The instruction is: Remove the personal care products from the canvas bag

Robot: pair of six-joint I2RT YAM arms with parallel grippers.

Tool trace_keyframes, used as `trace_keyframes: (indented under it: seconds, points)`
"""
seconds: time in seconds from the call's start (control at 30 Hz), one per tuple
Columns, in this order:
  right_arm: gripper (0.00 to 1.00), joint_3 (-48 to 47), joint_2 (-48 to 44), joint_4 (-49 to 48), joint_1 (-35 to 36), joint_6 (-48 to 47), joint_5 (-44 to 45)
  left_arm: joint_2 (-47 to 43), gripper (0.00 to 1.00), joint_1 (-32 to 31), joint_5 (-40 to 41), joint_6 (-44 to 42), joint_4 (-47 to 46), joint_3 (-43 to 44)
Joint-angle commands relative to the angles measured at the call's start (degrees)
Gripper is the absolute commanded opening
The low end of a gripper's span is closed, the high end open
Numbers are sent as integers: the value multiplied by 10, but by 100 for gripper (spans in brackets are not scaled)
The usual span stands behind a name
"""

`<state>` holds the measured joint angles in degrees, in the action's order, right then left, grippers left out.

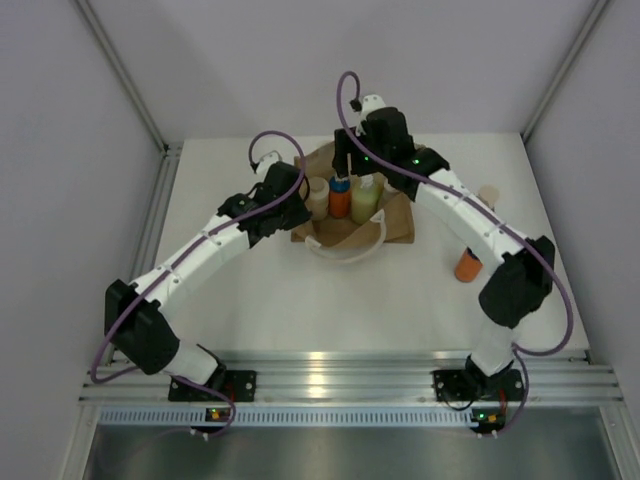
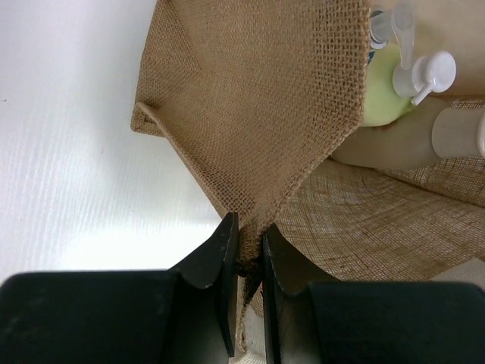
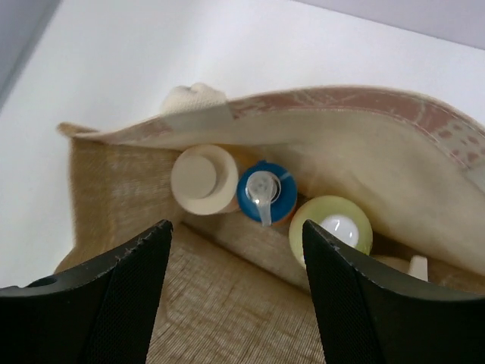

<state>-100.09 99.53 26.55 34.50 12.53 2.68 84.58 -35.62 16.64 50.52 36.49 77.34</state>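
The canvas bag (image 1: pixel 395 218) lies open at the table's middle back. Four bottles stand in it in a row: a cream-capped tan one (image 1: pixel 317 197), an orange one with a blue cap (image 1: pixel 340 198), a yellow-green one (image 1: pixel 365 200) and a pale one. My left gripper (image 1: pixel 291 212) is shut on the bag's woven edge (image 2: pixel 250 182), its jaws pinching the cloth. My right gripper (image 1: pixel 343 163) hangs open over the bag's mouth. In the right wrist view the cream cap (image 3: pixel 203 180), blue cap (image 3: pixel 267 193) and yellow-green bottle (image 3: pixel 331 224) lie beyond its spread fingertips (image 3: pixel 161 231). The yellow-green pump bottle (image 2: pixel 386 95) also shows in the left wrist view.
An orange bottle (image 1: pixel 467 266) stands on the table to the right of the bag, beside the right arm. A tan bottle (image 1: pixel 488 194) shows partly behind that arm. The bag's white handle (image 1: pixel 345 252) loops toward the front. Walls close in the table's left, right and back.
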Motion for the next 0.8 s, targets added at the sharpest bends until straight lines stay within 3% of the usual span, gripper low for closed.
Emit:
trace_keyframes:
  seconds: [0.0, 0.5, 0.63, 0.77]
  points:
    - [68, -88, 79, 41, 7, -33, 22, 1, 0, 0, -6, 18, 48, -17]
    - [63, -143, 206, 51, 1, -55, 38, 21, 0, 7, -25, 1, 47, -6]
    - [49, -143, 213, 49, -1, -62, 36, 22, 0, 10, -24, -7, 48, -3]
    - [45, -137, 215, 29, -1, -69, 29, 25, 0, 13, -29, -15, 48, -1]
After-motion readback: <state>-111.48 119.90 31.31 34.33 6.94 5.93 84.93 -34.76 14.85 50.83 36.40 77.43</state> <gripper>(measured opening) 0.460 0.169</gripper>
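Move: The blue-capped orange bottle stands in the bag about 5 cm ahead of my right hand, 2 cm to its left, its middle some 17 cm below. Level with it, the yellow-green bottle is about 6 cm to its right and the white pump bottle 11 cm to its right; the cream bottle is 5 cm to its left and 1 cm nearer me. From my left hand, the orange bottle lies about 5 cm ahead, 8 cm right and a little lower. I sink my right hand about 11 cm over the bag's opening onto the head of the blue-capped orange bottle, reaching some 5 cm forward mostly early on and tipping the fingers down about 15 degrees. Then I stay there and partly close the fingers around the blue cap. My left hand keeps its pinch on the bag's left edge. ##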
